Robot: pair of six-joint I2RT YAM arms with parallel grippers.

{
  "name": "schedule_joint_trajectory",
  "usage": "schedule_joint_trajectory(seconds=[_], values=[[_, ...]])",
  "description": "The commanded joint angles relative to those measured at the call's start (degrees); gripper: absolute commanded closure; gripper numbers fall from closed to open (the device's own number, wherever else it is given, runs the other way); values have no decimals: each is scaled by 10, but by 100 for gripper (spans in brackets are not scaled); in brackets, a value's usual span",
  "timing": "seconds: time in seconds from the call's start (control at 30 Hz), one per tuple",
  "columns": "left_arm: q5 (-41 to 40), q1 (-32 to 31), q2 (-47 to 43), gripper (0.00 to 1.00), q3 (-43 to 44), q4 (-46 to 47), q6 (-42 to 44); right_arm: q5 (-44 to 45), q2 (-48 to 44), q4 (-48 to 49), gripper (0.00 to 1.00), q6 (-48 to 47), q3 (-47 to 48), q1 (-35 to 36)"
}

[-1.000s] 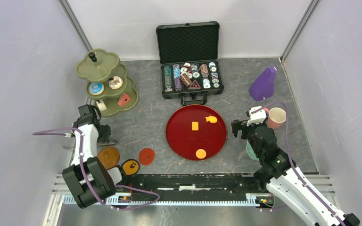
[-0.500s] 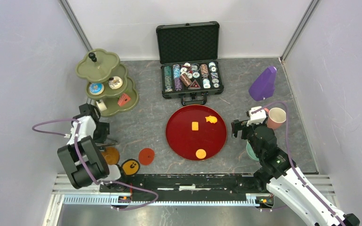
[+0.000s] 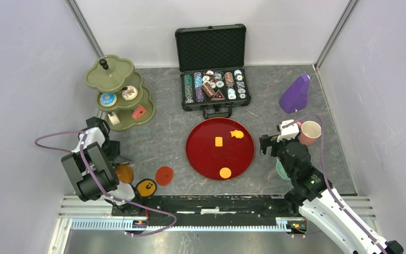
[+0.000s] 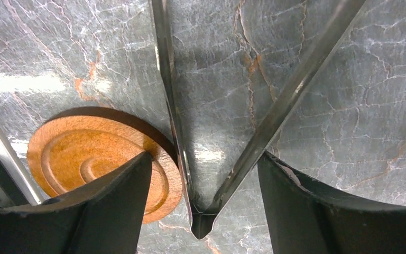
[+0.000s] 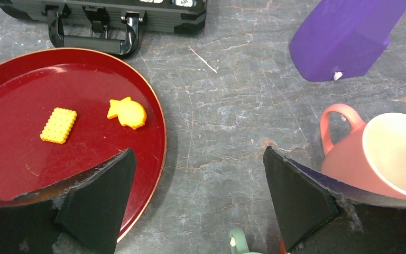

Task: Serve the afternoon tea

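Note:
My left gripper (image 4: 205,159) stands open low over the table, one jaw on either side of a pair of metal tongs (image 4: 275,114) that lie spread on the stone top, neither jaw touching them. A wooden saucer (image 4: 92,159) lies just left of the tongs. The olive-green stand (image 3: 117,90) at far left carries donuts (image 3: 108,99) and a cake slice (image 3: 139,111). Three orange biscuits (image 3: 219,141) lie on the dark-red tray (image 3: 211,159). My right gripper (image 5: 198,151) is open and empty between that tray and the pink cup (image 5: 386,153). A teal cup (image 5: 238,241) shows only in part.
An open black case of poker chips (image 3: 214,87) stands at the back centre, and a purple object (image 3: 295,94) at back right. An orange-red saucer (image 3: 164,175) and a dark saucer with a yellow face (image 3: 147,187) lie near the front rail. Grey walls close in both sides.
My left gripper's jaws have opened off the tongs, and the left arm's elbow has swung back to the left. The right arm has not moved.

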Motion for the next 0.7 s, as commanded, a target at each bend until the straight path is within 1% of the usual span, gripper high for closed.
schedule_joint_trajectory(seconds=[0.0,0.17,0.3,0.43,0.53,0.67], values=[[0,7,-16,26,-14,49,15,-2,-27,25,2,3,-4,3],[4,7,-31,41,-23,51,19,-6,-11,20,2,2,0,3],[27,7,-43,42,-33,55,17,-7,-2,17,2,1,5,3],[32,6,-65,46,-34,54,25,-5,-1,23,2,0,0,3],[43,7,-89,49,-38,46,32,-2,8,18,2,1,3,3],[61,6,-135,49,-57,41,31,2,11,19,2,1,2,3]])
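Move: The tongs lie on the table between the left hand's open fingers: their joined end is about 5 cm to its right, their middle some 5 cm to its left and 1 cm ahead, about 1 cm below. The wooden coaster's middle is roughly 6 cm back and 1 cm to the right, the smiley coaster 11 cm back and 12 cm right, and the cake stand 23 cm ahead and 4 cm right. From the idle right hand, the tongs lie about 73 cm left, 6 cm back and 15 cm lower. Staying nearly in place low over the table, the left hand closes its fingers from almost wide open to about half, one on the forward leg of the tongs and one on the back leg, and pinches the V together from outside. Only then does it begin to rise, about 1.5 cm, keeping that grip and easing nearly 1 cm forward, away from the wooden coaster, while the downward fingertips swing forward by some 10 degrees. ##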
